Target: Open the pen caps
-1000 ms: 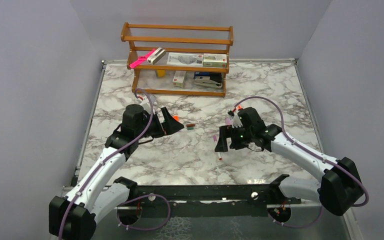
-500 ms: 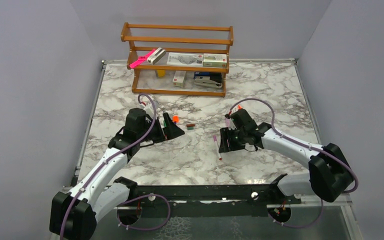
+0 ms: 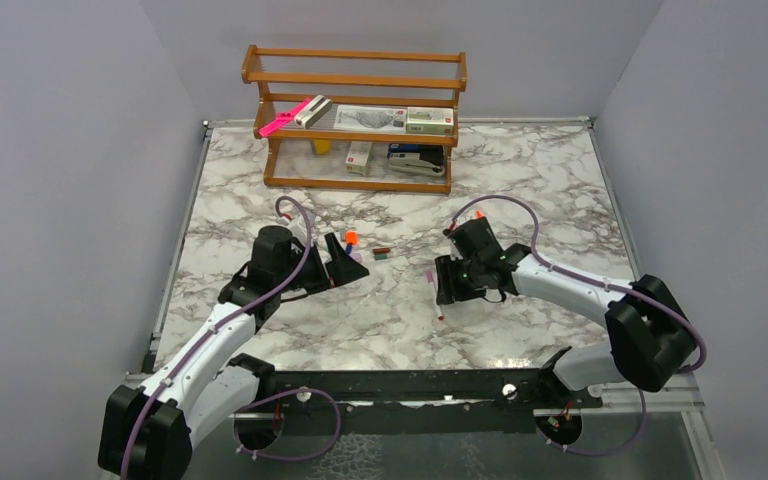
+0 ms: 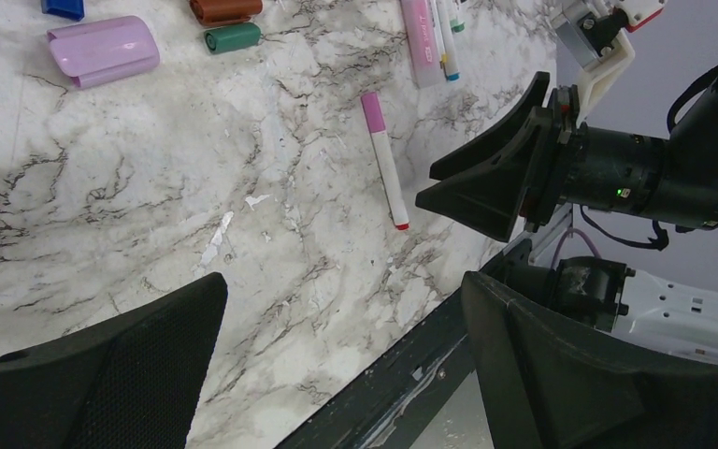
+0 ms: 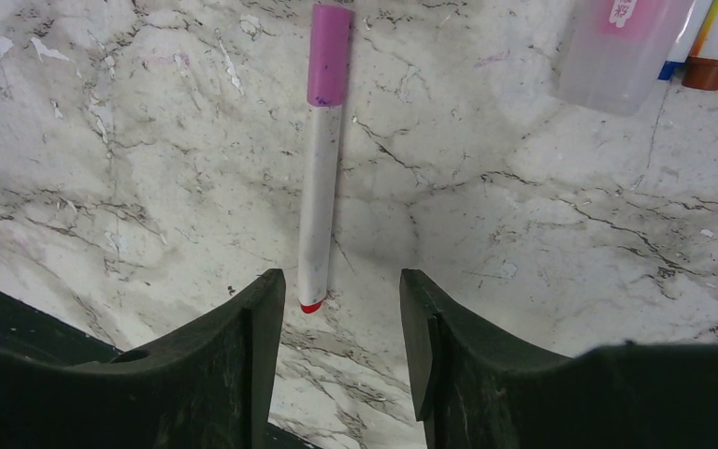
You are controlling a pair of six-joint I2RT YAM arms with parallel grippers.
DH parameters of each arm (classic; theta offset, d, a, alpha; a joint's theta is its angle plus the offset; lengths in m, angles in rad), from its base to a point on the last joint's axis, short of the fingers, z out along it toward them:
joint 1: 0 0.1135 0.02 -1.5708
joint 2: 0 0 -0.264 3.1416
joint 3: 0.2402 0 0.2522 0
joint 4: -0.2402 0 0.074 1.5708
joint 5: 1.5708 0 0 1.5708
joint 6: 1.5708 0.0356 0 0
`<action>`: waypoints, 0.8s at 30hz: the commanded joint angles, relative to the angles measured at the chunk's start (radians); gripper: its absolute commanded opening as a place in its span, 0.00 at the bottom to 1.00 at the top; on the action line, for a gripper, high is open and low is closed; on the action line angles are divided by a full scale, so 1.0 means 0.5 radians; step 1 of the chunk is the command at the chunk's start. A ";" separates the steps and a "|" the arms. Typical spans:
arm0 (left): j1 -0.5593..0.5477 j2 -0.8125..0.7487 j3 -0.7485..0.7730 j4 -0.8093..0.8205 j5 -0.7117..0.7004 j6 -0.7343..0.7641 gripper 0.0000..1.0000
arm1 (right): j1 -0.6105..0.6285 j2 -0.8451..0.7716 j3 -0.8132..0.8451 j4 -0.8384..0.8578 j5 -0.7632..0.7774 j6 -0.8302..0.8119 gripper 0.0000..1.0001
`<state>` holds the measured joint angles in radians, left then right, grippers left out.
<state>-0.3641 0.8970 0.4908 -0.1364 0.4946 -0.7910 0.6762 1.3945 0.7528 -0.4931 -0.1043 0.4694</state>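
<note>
A white-barrelled marker (image 5: 320,196) lies flat on the marble with its lilac-pink pen cap (image 5: 329,56) on and pointing away from my right gripper. My right gripper (image 5: 341,304) is low over the marker's red tail end, which lies just inside the left fingertip (image 5: 264,299). Its jaws are apart and hold nothing. In the top view the marker (image 3: 433,296) sits just left of my right gripper (image 3: 441,284). My left gripper (image 4: 344,285) is wide open and empty above the marble. Loose pen caps in green (image 4: 234,37) and dark red (image 4: 225,9) lie ahead of it.
A larger lilac cap-like piece (image 4: 103,49) and a blue piece (image 4: 63,7) lie near the loose caps. A clear pink-labelled case (image 5: 622,47) and several markers lie beyond the right gripper. A wooden shelf (image 3: 360,180) with small boxes stands at the back. The table's black front rail (image 4: 402,374) is close.
My right gripper has moved down to the marker's tail, and its jaws have narrowed. My left arm has drawn slightly toward the near side, still wide open.
</note>
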 commanded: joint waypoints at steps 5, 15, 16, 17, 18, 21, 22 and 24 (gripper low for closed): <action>-0.013 -0.026 -0.015 0.088 0.049 -0.036 0.99 | 0.076 0.097 0.051 0.107 0.103 0.044 0.48; -0.016 0.041 0.029 0.095 0.046 -0.013 0.99 | 0.251 0.395 0.254 0.022 0.388 0.106 0.41; -0.015 0.044 0.030 0.092 0.046 -0.015 0.99 | 0.270 0.429 0.280 0.003 0.431 0.107 0.40; -0.018 0.049 0.030 0.094 0.045 -0.012 0.99 | 0.287 0.461 0.304 -0.024 0.469 0.112 0.39; -0.019 0.055 0.029 0.093 0.045 -0.011 0.99 | 0.298 0.494 0.323 -0.049 0.506 0.116 0.37; -0.020 0.061 0.023 0.099 0.046 -0.013 0.99 | 0.331 0.576 0.350 -0.088 0.572 0.125 0.29; -0.022 0.063 0.022 0.101 0.045 -0.015 0.99 | 0.338 0.591 0.347 -0.093 0.578 0.126 0.26; -0.023 0.070 0.019 0.112 0.050 -0.019 0.99 | 0.346 0.590 0.329 -0.084 0.571 0.126 0.20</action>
<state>-0.3687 0.9253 0.4892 -0.1188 0.4976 -0.8017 0.8356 1.6463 0.9310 -0.5045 0.1150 0.5148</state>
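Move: The pink-capped pen's middle lies some 4 cm ahead of the right hand, 3 cm to its left and 3 cm lower, cap end pointing away from the base. The pink highlighter lies about 12 cm ahead of that hand and 4 cm to its right; the loose brown and green caps about 13 cm ahead and 16 cm to its left. From the left hand the pen is around 19 cm to the right, 4 cm back and 13 cm below. Sinking about 2 cm first, the right hand then swings left and finally also forward, roughly 3 cm left and 2 cm forward in all, to bring its fingertips down around the pen's white barrel on the red-end side of the middle. The wrist rolls some 10 degrees so the fingers point more nearly straight down, and the half-open fingers close onto the barrel. ##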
